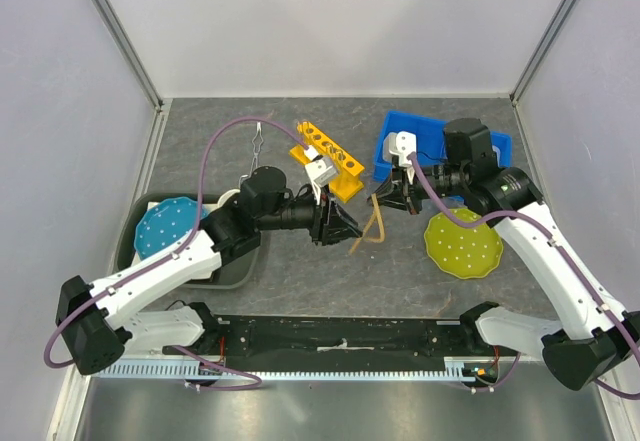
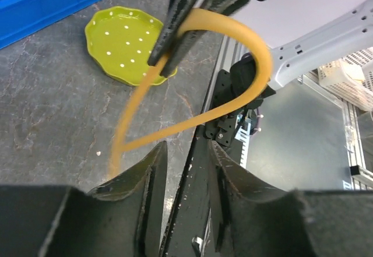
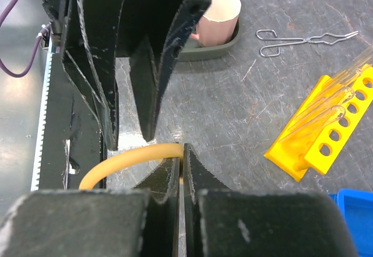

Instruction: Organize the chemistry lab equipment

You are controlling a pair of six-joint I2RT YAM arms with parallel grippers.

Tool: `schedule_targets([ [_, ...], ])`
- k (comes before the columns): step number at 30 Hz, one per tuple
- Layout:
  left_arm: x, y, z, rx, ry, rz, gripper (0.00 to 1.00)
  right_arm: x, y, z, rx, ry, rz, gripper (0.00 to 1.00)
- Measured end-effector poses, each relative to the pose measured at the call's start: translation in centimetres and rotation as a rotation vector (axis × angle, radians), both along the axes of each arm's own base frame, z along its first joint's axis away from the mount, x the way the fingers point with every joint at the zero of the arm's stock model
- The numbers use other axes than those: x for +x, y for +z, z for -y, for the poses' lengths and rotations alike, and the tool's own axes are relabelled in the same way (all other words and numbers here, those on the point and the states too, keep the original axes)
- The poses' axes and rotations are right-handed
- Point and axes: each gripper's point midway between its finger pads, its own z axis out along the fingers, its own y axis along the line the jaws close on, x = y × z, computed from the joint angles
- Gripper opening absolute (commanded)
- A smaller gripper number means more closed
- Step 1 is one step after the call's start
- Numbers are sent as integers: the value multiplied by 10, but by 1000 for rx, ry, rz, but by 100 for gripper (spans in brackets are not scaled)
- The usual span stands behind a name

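My right gripper (image 1: pixel 388 201) (image 3: pixel 183 147) is shut on one end of the tan rubber loop (image 1: pixel 371 230) (image 3: pixel 125 159) (image 2: pixel 257 50), high above the table's middle. Facing it, my left gripper (image 1: pixel 343 228) (image 2: pixel 187 150) stands open, its fingertips just short of the loop, nothing between them. The yellow holed rack (image 1: pixel 329 157) (image 3: pixel 322 141) lies behind them, tilted, with thin clear rods (image 3: pixel 324 104) in it. Metal tongs (image 1: pixel 256 151) (image 3: pixel 303 39) lie at the back left. The squeeze bottle and flask are out of view.
A blue bin (image 1: pixel 432 133) (image 2: pixel 46 3) stands at the back right. A green dotted plate (image 1: pixel 463 244) (image 2: pixel 125 45) lies near the right arm. At the left, a grey tray (image 1: pixel 128 236) holds a blue dotted plate (image 1: pixel 165 226) and a cream mug (image 3: pixel 219 13).
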Motion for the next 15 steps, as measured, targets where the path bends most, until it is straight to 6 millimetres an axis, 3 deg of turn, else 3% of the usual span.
schedule_targets([
  [6, 15, 4, 6, -22, 51, 36, 59, -1, -3, 1, -12, -7, -22, 2],
  [9, 17, 11, 4, -51, 68, 63, 76, 0, -4, 2, -18, -15, -21, 2],
  [10, 17, 13, 2, -58, 75, 71, 93, 0, -4, 2, -20, -17, -22, 2],
  [11, 16, 15, 0, -67, 84, 78, 100, 0, -5, 3, -22, -19, -24, 2],
  [15, 10, 23, -13, -128, 116, 107, 100, -1, -6, 3, -26, -17, -28, 2],
])
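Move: The orange tubing hangs from the right hand's fingers, its middle about 4 cm back, 1 cm left and 3 cm below them; from the left hand it is some 3 cm right, 1 cm ahead, at about its height. From the left hand the yellow rack stands roughly 18 cm ahead, 5 cm left; the blue tray 19 cm ahead, 22 cm right; the green plate 3 cm ahead, 25 cm right, all some 20 cm or more below. Left hand noses forward, then rises some 2 cm and draws left, opening wide; right keeps pinching the tubing. ##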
